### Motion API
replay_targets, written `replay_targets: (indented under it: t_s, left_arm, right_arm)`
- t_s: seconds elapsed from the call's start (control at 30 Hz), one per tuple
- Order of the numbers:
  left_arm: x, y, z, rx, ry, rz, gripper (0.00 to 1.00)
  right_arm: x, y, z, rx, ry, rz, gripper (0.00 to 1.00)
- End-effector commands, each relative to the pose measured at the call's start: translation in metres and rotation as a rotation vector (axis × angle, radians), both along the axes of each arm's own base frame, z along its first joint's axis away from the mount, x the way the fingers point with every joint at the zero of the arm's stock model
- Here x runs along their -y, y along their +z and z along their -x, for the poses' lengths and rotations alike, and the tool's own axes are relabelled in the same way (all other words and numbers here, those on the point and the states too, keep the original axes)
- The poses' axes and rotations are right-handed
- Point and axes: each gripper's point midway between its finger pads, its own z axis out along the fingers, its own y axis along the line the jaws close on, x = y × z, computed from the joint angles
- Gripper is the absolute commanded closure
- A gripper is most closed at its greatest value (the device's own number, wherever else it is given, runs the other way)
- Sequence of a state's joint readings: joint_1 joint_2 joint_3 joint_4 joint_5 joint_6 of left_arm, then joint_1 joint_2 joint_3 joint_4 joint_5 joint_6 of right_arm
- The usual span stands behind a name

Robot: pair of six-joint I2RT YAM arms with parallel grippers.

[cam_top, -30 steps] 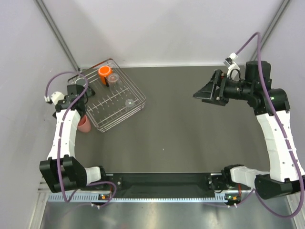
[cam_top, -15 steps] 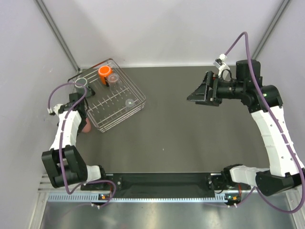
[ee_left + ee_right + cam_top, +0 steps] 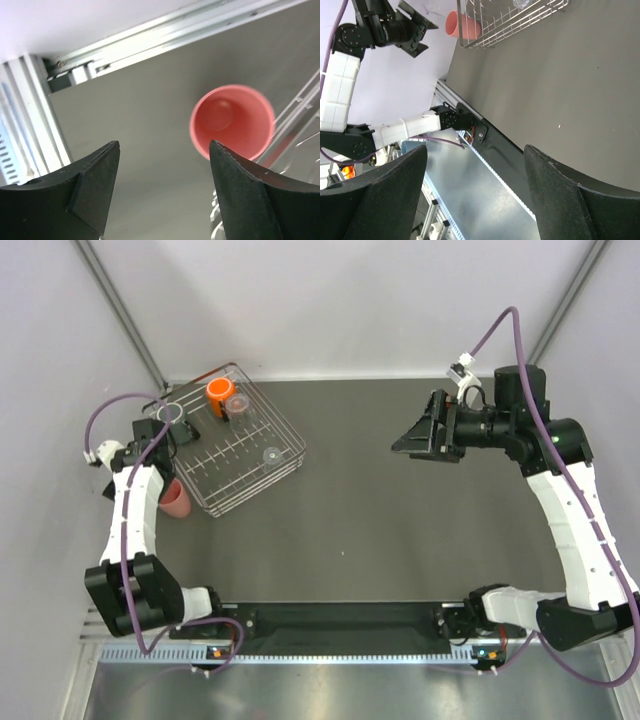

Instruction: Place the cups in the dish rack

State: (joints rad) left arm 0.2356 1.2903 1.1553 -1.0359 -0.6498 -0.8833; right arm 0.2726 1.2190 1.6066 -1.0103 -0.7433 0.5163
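Observation:
The silver wire dish rack (image 3: 240, 465) sits at the table's back left. In it are an orange mug (image 3: 219, 392), a clear tumbler (image 3: 238, 402) beside the mug and another clear tumbler (image 3: 272, 454) near the right side. A dark grey cup (image 3: 177, 413) stands at the rack's left corner. A pink cup (image 3: 176, 498) (image 3: 231, 120) stands upright on the table against the rack's left side. My left gripper (image 3: 160, 440) (image 3: 164, 150) hovers open and empty above and beside the pink cup. My right gripper (image 3: 425, 435) (image 3: 475, 150) hangs open and empty, high over the table's right half.
The table's left rail (image 3: 30, 125) and corner are close to the pink cup. The rack's wires (image 3: 300, 125) touch the cup's right side. In the right wrist view the rack (image 3: 510, 20), the pink cup (image 3: 460, 25) and the left arm (image 3: 380, 30) are far off.
The left gripper hovered empty beside the pink cup, then opened wider. The right arm shifted slightly left, then stayed still.

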Motion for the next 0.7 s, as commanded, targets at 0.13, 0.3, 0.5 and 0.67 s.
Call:
replay_targets:
  t_s: [0.13,0.3,0.5,0.67]
  left_arm:
    - [-0.009,-0.008,-0.029,0.012,0.006,0.018,0.23]
    - [-0.008,-0.039,-0.031,-0.02,0.034,0.055,0.25]
    - [-0.017,-0.055,-0.02,-0.051,0.085,0.029,0.37]
    - [-0.019,-0.058,-0.014,-0.054,0.098,0.037,0.55]
  right_arm:
    - [-0.002,0.025,0.002,0.106,0.023,-0.013,0.22]
    - [-0.002,0.029,-0.001,0.117,0.017,-0.011,0.22]
    - [-0.002,0.027,-0.004,0.111,0.016,-0.009,0.22]
    - [-0.002,0.027,-0.006,0.109,0.016,-0.009,0.22]
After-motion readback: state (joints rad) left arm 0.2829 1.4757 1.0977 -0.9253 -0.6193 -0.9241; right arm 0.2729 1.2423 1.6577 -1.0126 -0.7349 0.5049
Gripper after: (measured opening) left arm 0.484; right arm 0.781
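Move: The pink cup stands upright on the table some 7 cm ahead of the left hand, about level with it sideways, its middle roughly 11 cm below. Just past the cup is the dish rack, its middle about 23 cm ahead of the left hand and 12 cm to the right; the dark mug in the rack's far left corner is some 27 cm ahead and 3 cm left. From the idle right hand the pink cup lies about 56 cm left, 9 cm ahead and 31 cm below. The left hand, empty and tilted down to its left, first swings forward about 2.5 cm towards the pink cup, then sinks and eases back a centimetre or so, ending about 6 cm lower with its fingertips near the height of the rim. On the way down the wide-open fingers draw together to roughly half open, which brings the front finger to the near side of the cup's mouth, just inside the rim, with the rear finger still outside; whether either one touches the wall can't be seen. ##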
